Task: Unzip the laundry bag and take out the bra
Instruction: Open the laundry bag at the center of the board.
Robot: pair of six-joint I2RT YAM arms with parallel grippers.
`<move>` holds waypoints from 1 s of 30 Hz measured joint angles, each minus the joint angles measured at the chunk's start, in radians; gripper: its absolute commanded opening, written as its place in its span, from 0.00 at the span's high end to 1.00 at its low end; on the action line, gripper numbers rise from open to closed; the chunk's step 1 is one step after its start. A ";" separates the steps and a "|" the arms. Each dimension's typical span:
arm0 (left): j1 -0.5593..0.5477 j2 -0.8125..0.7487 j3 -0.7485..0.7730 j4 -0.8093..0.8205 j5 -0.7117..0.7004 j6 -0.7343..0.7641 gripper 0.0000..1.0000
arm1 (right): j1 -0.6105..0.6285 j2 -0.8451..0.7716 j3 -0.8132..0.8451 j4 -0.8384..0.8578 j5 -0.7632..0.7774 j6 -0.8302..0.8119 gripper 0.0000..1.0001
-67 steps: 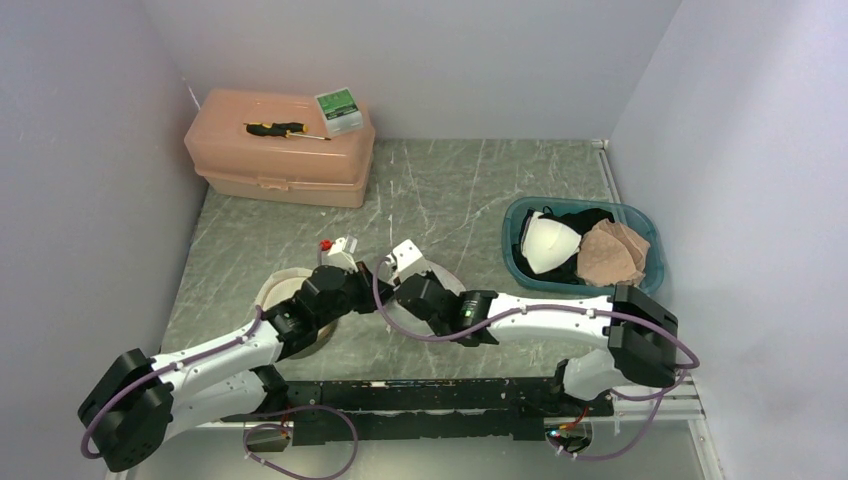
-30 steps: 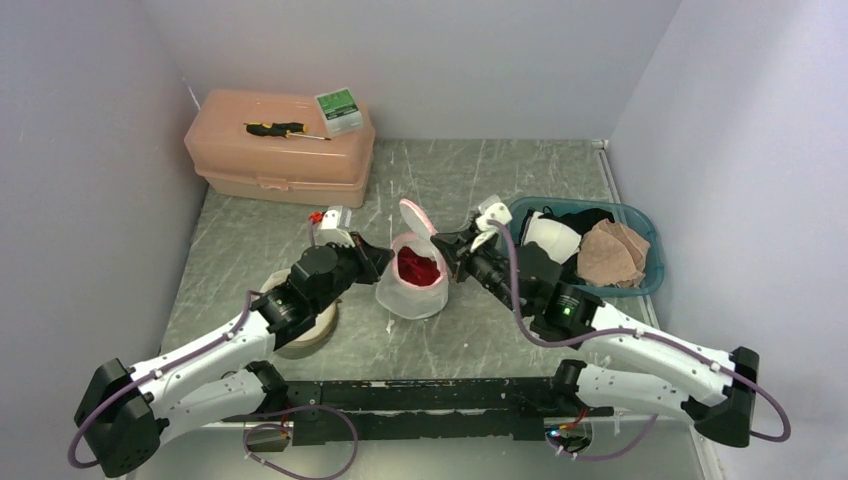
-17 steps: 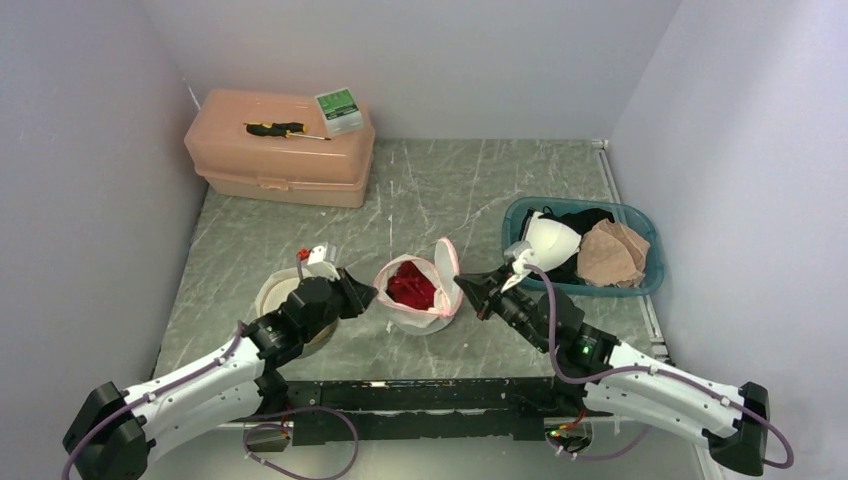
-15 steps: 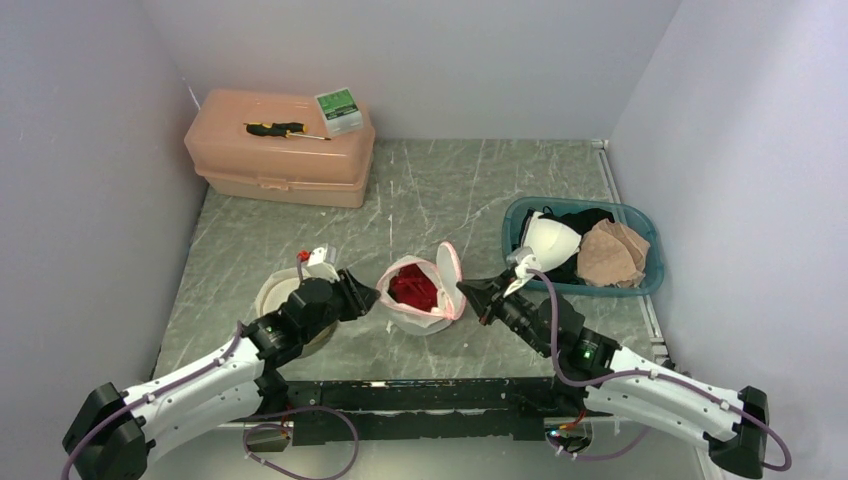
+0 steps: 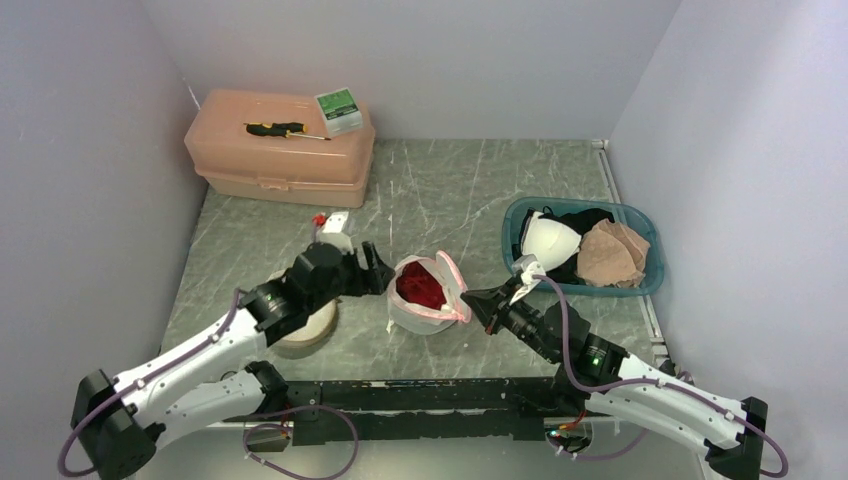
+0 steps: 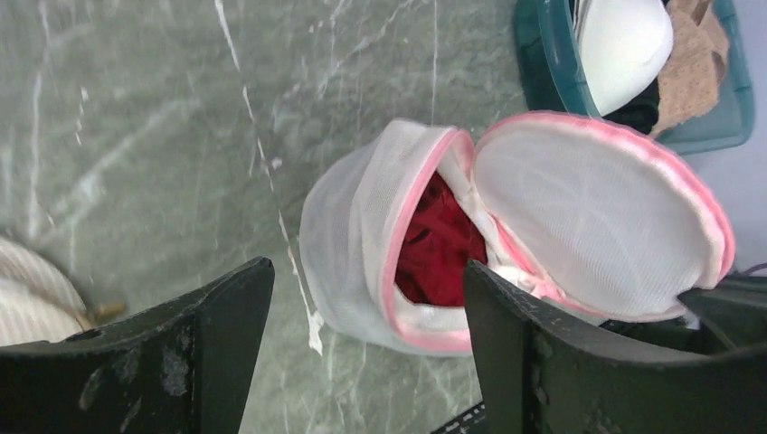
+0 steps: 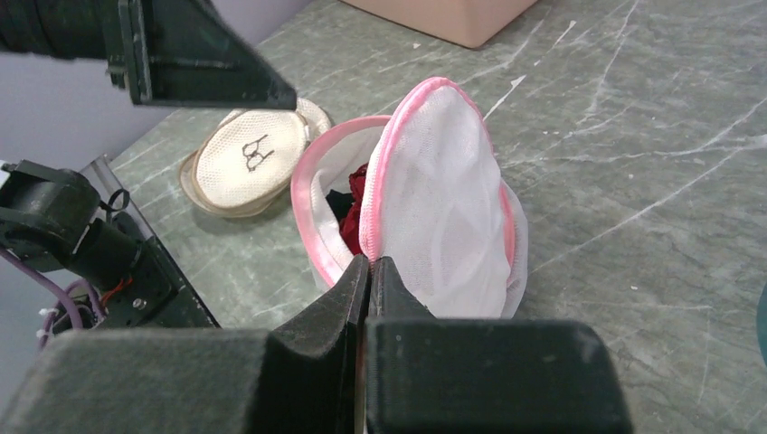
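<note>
The laundry bag (image 5: pixel 408 308), white mesh with pink trim, lies unzipped on the table with its round lid flap (image 7: pixel 448 212) standing open to the right. The red bra (image 5: pixel 420 284) shows inside the mouth (image 6: pixel 438 242). My left gripper (image 5: pixel 378 272) hovers just left of the bag, open, its black fingers (image 6: pixel 226 316) pointing toward the bag's body (image 6: pixel 348 244) without touching it. From the right, my right gripper (image 5: pixel 481 303) is shut on the pink edge of the flap (image 7: pixel 369 262).
A round beige pouch (image 7: pixel 249 158) lies left of the bag, partly under my left arm (image 5: pixel 305 335). A teal bin (image 5: pixel 655 262) with white and tan padded garments stands right. A peach toolbox (image 5: pixel 280 165) with a screwdriver (image 5: pixel 285 128) and green box (image 5: pixel 338 110) sits back left.
My left gripper let go of the bag's left edge, opened wide and drew back a little. The bag settled on the table. My right gripper closed on the flap.
</note>
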 measured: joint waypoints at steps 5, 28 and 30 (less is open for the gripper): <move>0.000 0.216 0.220 -0.082 0.025 0.176 0.18 | 0.000 -0.005 0.000 -0.015 -0.019 0.000 1.00; 0.028 0.455 0.332 -0.177 0.208 0.317 0.97 | 0.001 -0.241 -0.006 -0.224 0.172 0.189 0.35; 0.028 0.421 0.306 -0.160 0.207 0.312 0.97 | 0.001 -0.240 -0.006 -0.243 0.193 0.210 0.33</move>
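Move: The laundry bag's left rim lies about 4 cm right of the open left hand, 2 cm ahead and 4 cm below; the red bra inside is some 10 cm right, 1 cm ahead and 8 cm below. The beige pouch stands roughly 17 cm left, 3 cm back and 14 cm below. From the right hand, which already grips the mesh lid's edge, the laundry bag is about 9 cm left, 2 cm ahead and 11 cm below. Left hand swings about 5 cm right and down, pinching the rim; right draws the lid 5 cm right, releasing. ##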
